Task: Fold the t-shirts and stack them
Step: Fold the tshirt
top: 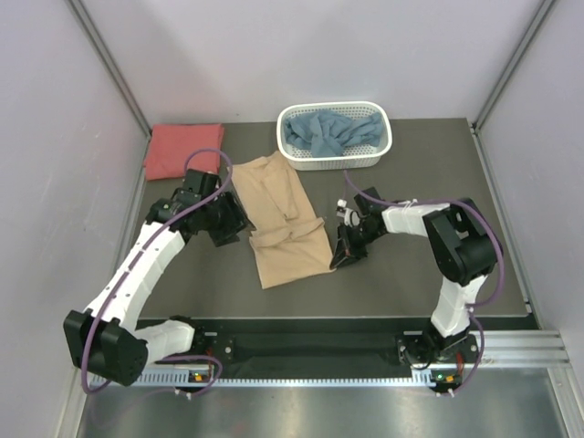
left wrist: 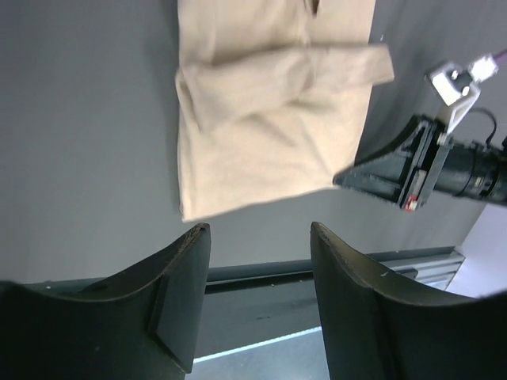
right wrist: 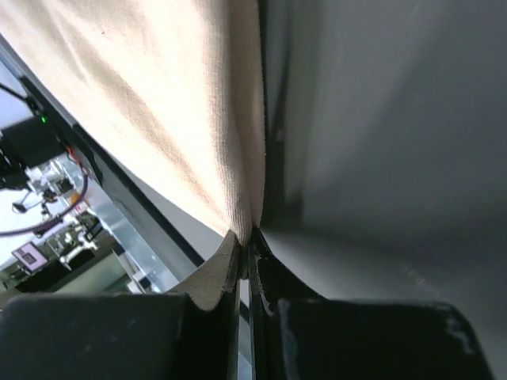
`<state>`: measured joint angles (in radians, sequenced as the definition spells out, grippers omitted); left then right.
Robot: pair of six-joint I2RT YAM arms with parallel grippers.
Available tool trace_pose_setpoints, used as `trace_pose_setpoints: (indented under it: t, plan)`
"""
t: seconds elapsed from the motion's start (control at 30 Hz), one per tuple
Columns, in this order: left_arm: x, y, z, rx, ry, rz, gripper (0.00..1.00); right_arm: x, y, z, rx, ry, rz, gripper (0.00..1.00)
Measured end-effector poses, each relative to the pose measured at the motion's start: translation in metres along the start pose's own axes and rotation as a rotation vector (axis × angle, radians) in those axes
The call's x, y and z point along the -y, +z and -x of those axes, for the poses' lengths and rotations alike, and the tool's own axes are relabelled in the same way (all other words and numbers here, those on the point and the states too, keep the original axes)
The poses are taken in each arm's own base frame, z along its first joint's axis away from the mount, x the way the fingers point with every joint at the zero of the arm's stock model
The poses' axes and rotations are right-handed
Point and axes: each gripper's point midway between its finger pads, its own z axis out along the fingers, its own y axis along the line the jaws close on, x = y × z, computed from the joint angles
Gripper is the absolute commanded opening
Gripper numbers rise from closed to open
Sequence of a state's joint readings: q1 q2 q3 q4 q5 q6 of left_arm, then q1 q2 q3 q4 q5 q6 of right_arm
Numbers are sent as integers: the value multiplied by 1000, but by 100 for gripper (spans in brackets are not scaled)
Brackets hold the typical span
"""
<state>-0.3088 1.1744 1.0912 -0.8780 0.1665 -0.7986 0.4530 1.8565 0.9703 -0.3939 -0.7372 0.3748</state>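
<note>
The tan t-shirt (top: pixel 285 222) lies partly folded in the middle of the dark table; it also shows in the left wrist view (left wrist: pixel 269 111) and the right wrist view (right wrist: pixel 158 103). My right gripper (top: pixel 344 258) is shut on the shirt's near right edge, cloth pinched between the fingertips (right wrist: pixel 247 247). My left gripper (top: pixel 230 233) is open and empty, just left of the shirt, fingers (left wrist: pixel 186 293) apart. The coral-red t-shirt (top: pixel 182 151) lies folded at the back left. The dusty blue t-shirt (top: pixel 330 132) is bunched in the white basket (top: pixel 334 162).
The basket stands at the back centre-right. Grey side walls close in the table on both sides. A black rail (top: pixel 319 347) runs along the near edge by the arm bases.
</note>
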Motion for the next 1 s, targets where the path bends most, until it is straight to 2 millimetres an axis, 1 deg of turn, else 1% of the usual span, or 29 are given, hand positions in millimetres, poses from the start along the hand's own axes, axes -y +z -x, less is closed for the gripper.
trace_pose_setpoints:
  t: [0.07, 0.2, 0.3, 0.37, 0.43, 0.5, 0.53, 0.57, 0.63, 0.67, 0.7, 0.77, 0.87, 0.93, 1.0]
  plan:
    - [-1, -3, 4, 9, 5, 3, 58, 0, -3, -14, -16, -3, 0, 0]
    - [-3, -5, 7, 16, 10, 7, 58, 0, -8, -49, -53, -4, -2, 0]
    - [-5, -5, 7, 13, 13, 12, 58, 0, -11, -84, -87, -9, -7, 0]
    - [-5, -4, 7, 11, 16, 13, 58, 0, -12, -111, -117, -13, -11, 0]
    - [-8, -2, 3, -3, 18, 16, 58, 1, -12, -132, -142, -14, -15, 0]
    - [-12, 1, -4, -28, 19, 19, 59, 1, -13, -147, -157, -12, -18, 0]
    - [-14, 3, -7, -43, 20, 22, 59, 1, -14, -151, -157, -9, -23, 1]
    - [-15, 5, -10, -56, 24, 20, 60, 1, -15, -151, -154, -9, -30, 11]
    - [-18, 9, -17, -91, 31, 17, 60, 2, -17, -146, -134, -17, -52, 24]
    - [-19, 11, -22, -114, 33, 16, 60, 1, -19, -143, -126, -21, -63, 35]
    - [-22, 14, -26, -132, 34, 19, 60, -1, -21, -137, -112, -32, -76, 39]
    - [-28, 19, -36, -174, 35, 26, 59, -7, -25, -123, -80, -60, -94, 44]
    - [-35, 23, -55, -234, 36, 29, 56, -21, -35, -93, -5, -125, -124, 46]
    - [-36, 25, -68, -271, 56, 29, 55, -30, -41, -75, 43, -170, -141, 48]
    - [-32, 25, -82, -301, 97, 24, 57, -38, -46, -58, 84, -211, -153, 51]
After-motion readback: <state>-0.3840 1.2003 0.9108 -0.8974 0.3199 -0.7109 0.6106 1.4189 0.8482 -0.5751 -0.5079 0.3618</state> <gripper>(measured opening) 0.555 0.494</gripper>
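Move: The right hand has the t-shirt's near right corner pinched just above the table; the table's near edge, where it is taken, is about 14 cm straight back. From this hand the shirt's near left corner is some 16 cm left and 6 cm back, the sleeve fold's right end 12 cm ahead and 3 cm left. The open left hand has the sleeve fold's left end about 5 cm ahead, 2 cm right and 17 cm below. Still pinching the near right corner, the right hand drags the shirt quickly back to the table's near edge, about 14 cm with a little drift right, keeping low. It then opens, lets go, and heads forward some 8 cm while rising 5, its fingers tipping up. The left hand, fingers staying open, hovers, then comes back and down about 6 cm each, edging right towards the sleeve fold's left end. ##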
